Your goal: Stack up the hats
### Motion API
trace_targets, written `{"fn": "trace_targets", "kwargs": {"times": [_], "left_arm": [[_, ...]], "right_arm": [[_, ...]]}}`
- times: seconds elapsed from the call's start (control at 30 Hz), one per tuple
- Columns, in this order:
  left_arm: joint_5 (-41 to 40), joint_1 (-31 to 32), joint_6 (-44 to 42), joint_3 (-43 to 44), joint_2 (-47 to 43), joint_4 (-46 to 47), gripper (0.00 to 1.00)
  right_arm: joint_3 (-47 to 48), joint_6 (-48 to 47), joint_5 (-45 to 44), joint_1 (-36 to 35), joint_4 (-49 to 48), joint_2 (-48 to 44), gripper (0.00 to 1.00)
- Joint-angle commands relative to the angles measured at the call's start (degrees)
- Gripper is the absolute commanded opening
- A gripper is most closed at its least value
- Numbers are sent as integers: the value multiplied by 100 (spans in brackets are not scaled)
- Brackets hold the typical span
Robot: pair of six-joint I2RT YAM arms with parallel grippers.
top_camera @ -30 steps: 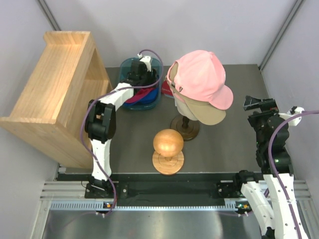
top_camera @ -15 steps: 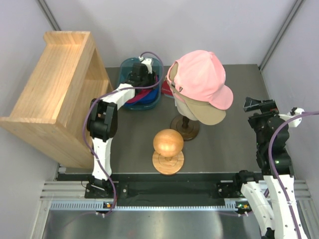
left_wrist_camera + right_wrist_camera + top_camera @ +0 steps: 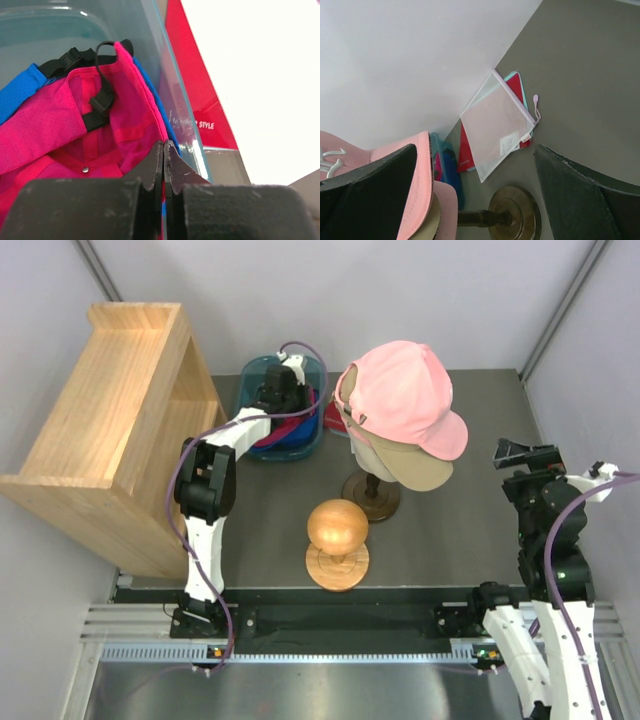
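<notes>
A light pink hat [image 3: 405, 395] sits on top of a tan hat [image 3: 412, 470] on the mannequin head stand. A magenta hat [image 3: 65, 125] lies inside-up on a royal blue hat [image 3: 17, 90] in the teal bin [image 3: 250, 375]. My left gripper [image 3: 164, 150] reaches into the bin [image 3: 283, 400], its jaws shut on the magenta hat's edge; a sliver of blue cloth also shows between them. My right gripper [image 3: 525, 452] is open and empty at the right, apart from the hats. The pink brim [image 3: 420, 185] shows beside its left finger.
A wooden ball on a stand [image 3: 337, 527] is in front of the mannequin's brown base [image 3: 371, 496]. A wooden shelf [image 3: 110, 400] stands at the left. A mesh pouch [image 3: 497, 125] and red packet [image 3: 195, 90] lie behind the bin.
The right arm has drifted slightly right and nearer. The left gripper has shifted a little in the bin and stays shut.
</notes>
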State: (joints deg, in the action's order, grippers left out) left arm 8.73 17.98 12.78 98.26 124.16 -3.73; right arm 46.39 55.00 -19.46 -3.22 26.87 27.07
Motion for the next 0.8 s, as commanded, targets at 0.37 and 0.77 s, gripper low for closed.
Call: {"fn": "trace_targets", "kwargs": {"times": [0.37, 0.77], "left_arm": [[-566, -22, 155, 343, -1842, 768, 0], [-820, 30, 453, 422, -3248, 1497, 0]], "right_arm": [[968, -912, 338, 24, -164, 149, 100], [1566, -341, 1180, 24, -920, 325, 100]]}}
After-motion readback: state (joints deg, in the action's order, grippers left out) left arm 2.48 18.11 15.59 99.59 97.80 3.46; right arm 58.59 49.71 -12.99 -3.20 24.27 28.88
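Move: My left hand already pinches an edge of the magenta cap at the basket's right wall. The hat stack, topped by the pink cap, is about 19 cm to its right, 24 cm back and 28 cm above. The blue cap lies about 7 cm left, 2 cm back and 6 cm below, the red packet about 8 cm right, 4 cm ahead and 10 cm below. From my empty right hand the magenta cap is roughly 31 cm ahead, 41 cm left and 20 cm below, the pink cap 8 cm ahead, 21 cm left and 8 cm above. Keeping my left fingers shut on the magenta cap's edge, I pull it steeply up out of the basket, some 30 cm and gathering speed, easing back late and tipping the fingers up about 30 degrees from slanting down to near level. Meanwhile my right hand, wide open and empty, rises about 10 cm beside the stack. ##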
